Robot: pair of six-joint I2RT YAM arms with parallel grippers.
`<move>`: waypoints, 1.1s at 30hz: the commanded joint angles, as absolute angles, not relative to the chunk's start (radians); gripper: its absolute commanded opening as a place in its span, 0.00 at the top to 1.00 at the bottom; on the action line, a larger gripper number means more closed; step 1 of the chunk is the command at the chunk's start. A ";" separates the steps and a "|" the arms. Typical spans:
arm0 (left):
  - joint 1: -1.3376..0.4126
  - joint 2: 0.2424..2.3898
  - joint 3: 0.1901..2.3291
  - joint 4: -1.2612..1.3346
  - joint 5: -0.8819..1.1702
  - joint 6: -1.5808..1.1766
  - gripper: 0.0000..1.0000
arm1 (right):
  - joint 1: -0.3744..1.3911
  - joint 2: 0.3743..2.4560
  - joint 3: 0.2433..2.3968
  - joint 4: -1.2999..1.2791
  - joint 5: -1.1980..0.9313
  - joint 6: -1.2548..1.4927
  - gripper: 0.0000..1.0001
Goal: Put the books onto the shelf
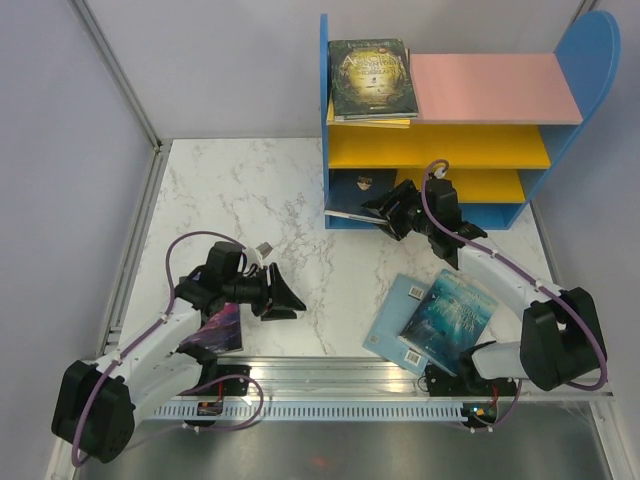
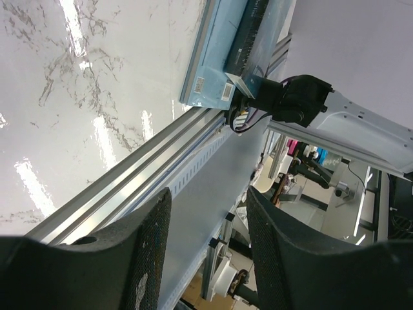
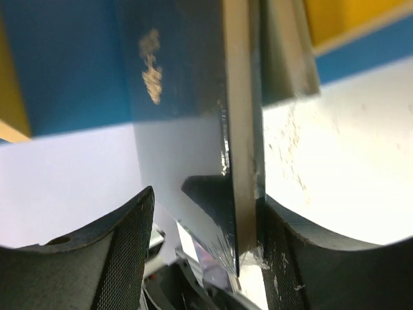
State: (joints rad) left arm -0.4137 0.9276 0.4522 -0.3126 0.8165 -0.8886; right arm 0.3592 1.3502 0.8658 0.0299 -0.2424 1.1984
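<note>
The shelf [image 1: 340, 60] stands at the back right of the table. A dark green book [image 1: 372, 78] lies on its pink top board over a yellow book [image 1: 390, 122]. My right gripper [image 1: 386, 216] is at the shelf's bottom opening, open around a dark navy book [image 1: 346, 213] that juts out there. In the right wrist view that dark navy book [image 3: 187, 77] rests edge-on against the right finger [image 3: 290, 258], with a gap to the left one. A teal ocean book [image 1: 450, 315] lies on a light blue book [image 1: 396, 308]. A purple book [image 1: 218, 330] lies under my left arm. My left gripper [image 1: 288, 300] is open and empty.
A metal rail [image 1: 330, 375] runs along the table's near edge, also visible as the rail [image 2: 129, 174] in the left wrist view beside the light blue book [image 2: 210, 58]. A frame post [image 1: 115, 70] borders the table at the left. Both arm bases sit on the rail.
</note>
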 commanded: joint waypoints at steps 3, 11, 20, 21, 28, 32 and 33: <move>-0.408 0.937 0.483 -0.298 0.851 -0.839 0.46 | 0.370 1.331 0.858 -0.036 -0.324 1.169 0.35; -0.405 0.940 0.480 -0.299 0.851 -0.833 0.47 | 0.368 1.296 0.851 -0.057 -0.307 1.164 0.36; -0.399 0.948 0.480 -0.302 0.856 -0.825 0.48 | 0.367 1.299 0.896 -0.020 -0.316 1.184 0.58; -0.397 0.948 0.480 -0.304 0.854 -0.824 0.48 | 0.365 1.314 0.902 -0.017 -0.318 1.183 0.60; -0.385 0.940 0.492 -0.330 0.859 -0.812 0.49 | 0.345 1.388 0.927 -0.009 -0.314 1.203 0.78; -0.383 0.934 0.495 -0.347 0.858 -0.802 0.49 | 0.313 1.428 0.940 0.051 -0.325 1.233 0.79; -0.380 0.933 0.499 -0.354 0.857 -0.796 0.49 | 0.310 1.449 0.954 0.051 -0.327 1.235 0.79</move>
State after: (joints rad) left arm -0.3882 0.9455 0.4541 -0.3298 0.8223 -0.8497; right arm 0.3248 1.3560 0.9138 0.0116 -0.3500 1.2118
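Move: The right hand's open fingers straddle the near right corner of the dark blue book in the shelf; its middle lies about 7 cm ahead, 5 cm left and roughly level with the hand. The book with the G is under it, some 7 cm ahead, 5 cm left and 3 cm lower. The shelf's blue left side panel stands about 12 cm left and 8 cm ahead. From the left hand the dark blue book is some 28 cm ahead, 15 cm right and 6 cm higher. Back about 2.5 cm and down nearly 2, tipping slightly downward, the right hand draws its open fingers towards the near edge of the dark blue book. There they close, pinching the edge between cover and underside; the hand then lifts about 4 cm and goes forward some 2.5 cm towards the shelf, keeping the grip. ##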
